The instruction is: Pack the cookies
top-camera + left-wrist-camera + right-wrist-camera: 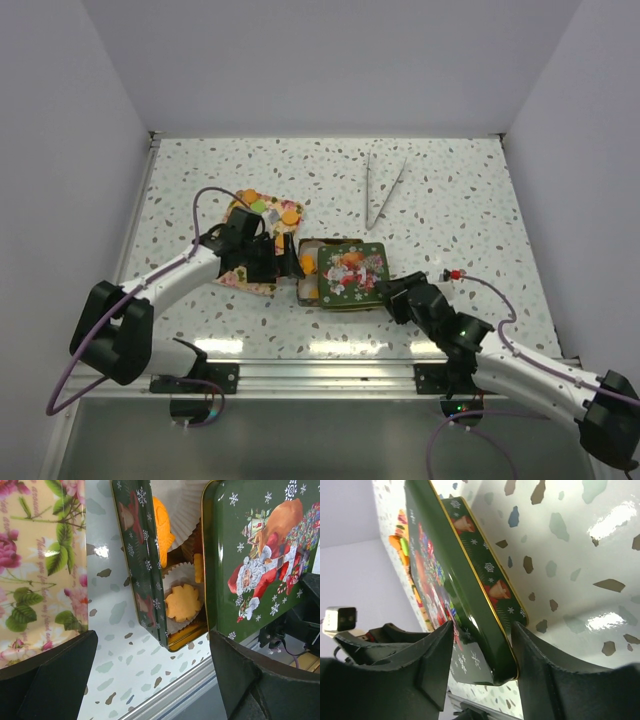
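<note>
A green Christmas tin point(308, 290) sits mid-table, and its Santa lid point(350, 270) lies shifted right, leaving the left part uncovered. Orange cookies point(182, 602) lie in white paper cups inside the tin point(140, 555), beside the lid point(260, 555). More orange and green cookies point(272, 210) lie on a floral tray point(245, 278). My left gripper point(285, 262) point(152, 640) is open and empty, over the tin's left end. My right gripper point(392, 296) point(482, 630) is opening at the lid's point(435, 565) right edge, above the tin base point(487, 567).
Metal tongs point(383, 190) lie at the back right of the speckled table. The floral tray point(40, 570) is just left of the tin. White walls close in the table on three sides. A metal rail point(330, 370) runs along the near edge.
</note>
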Robot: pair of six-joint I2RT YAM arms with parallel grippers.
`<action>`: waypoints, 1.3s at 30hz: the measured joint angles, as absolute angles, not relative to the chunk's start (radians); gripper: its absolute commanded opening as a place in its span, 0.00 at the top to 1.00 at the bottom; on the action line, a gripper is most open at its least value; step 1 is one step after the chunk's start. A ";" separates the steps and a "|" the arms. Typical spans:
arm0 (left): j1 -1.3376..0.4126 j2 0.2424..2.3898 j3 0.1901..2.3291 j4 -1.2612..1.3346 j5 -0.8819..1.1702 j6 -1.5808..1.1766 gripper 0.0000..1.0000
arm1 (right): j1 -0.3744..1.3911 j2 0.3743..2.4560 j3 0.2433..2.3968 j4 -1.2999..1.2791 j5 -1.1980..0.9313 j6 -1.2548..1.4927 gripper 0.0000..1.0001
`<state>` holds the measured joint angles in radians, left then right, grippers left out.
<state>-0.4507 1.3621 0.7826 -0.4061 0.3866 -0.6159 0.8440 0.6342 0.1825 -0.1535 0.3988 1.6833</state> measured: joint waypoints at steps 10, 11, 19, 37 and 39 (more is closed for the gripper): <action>-0.451 1.363 0.765 -0.385 0.412 -0.616 0.00 | 0.844 0.833 0.252 -0.102 0.354 1.656 0.42; -0.451 1.364 0.765 -0.383 0.415 -0.615 0.00 | 0.844 0.851 0.261 -0.096 0.348 1.652 0.42; -0.451 1.369 0.765 -0.382 0.421 -0.604 0.00 | 0.844 0.991 0.349 -0.058 0.305 1.604 0.32; -0.451 1.433 0.730 -0.324 0.481 -0.578 0.00 | 0.844 1.163 0.556 -0.157 0.258 1.542 0.08; -0.451 1.437 0.730 -0.307 0.491 -0.578 0.00 | 0.844 1.177 0.594 -0.189 0.252 1.522 0.07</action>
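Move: From the right hand, its fingers around the lid's near right corner, the lid's middle lies about 7 cm left and 3 ahead at roughly the same height. The open tin under it is some 11 cm left, 3 ahead and 3 lower; the tongs lie about 20 cm ahead, 6 lower. From the left hand the lid's middle is about 14 cm right and 1 back, with the tin's about 9 cm right, 1 back. Still against the lid's near right corner, the right fingers push the lid along over the tin towards its left wall, travelling about 7 cm left and 3 cm forward, dipping slightly and rising a little at the end. They spread from half to nearly wide open while the wrist turns some 15 degrees, mostly counter-clockwise and rolling left side down. The left hand, wide open beside the tin's left wall, sinks about 2 cm late on. ##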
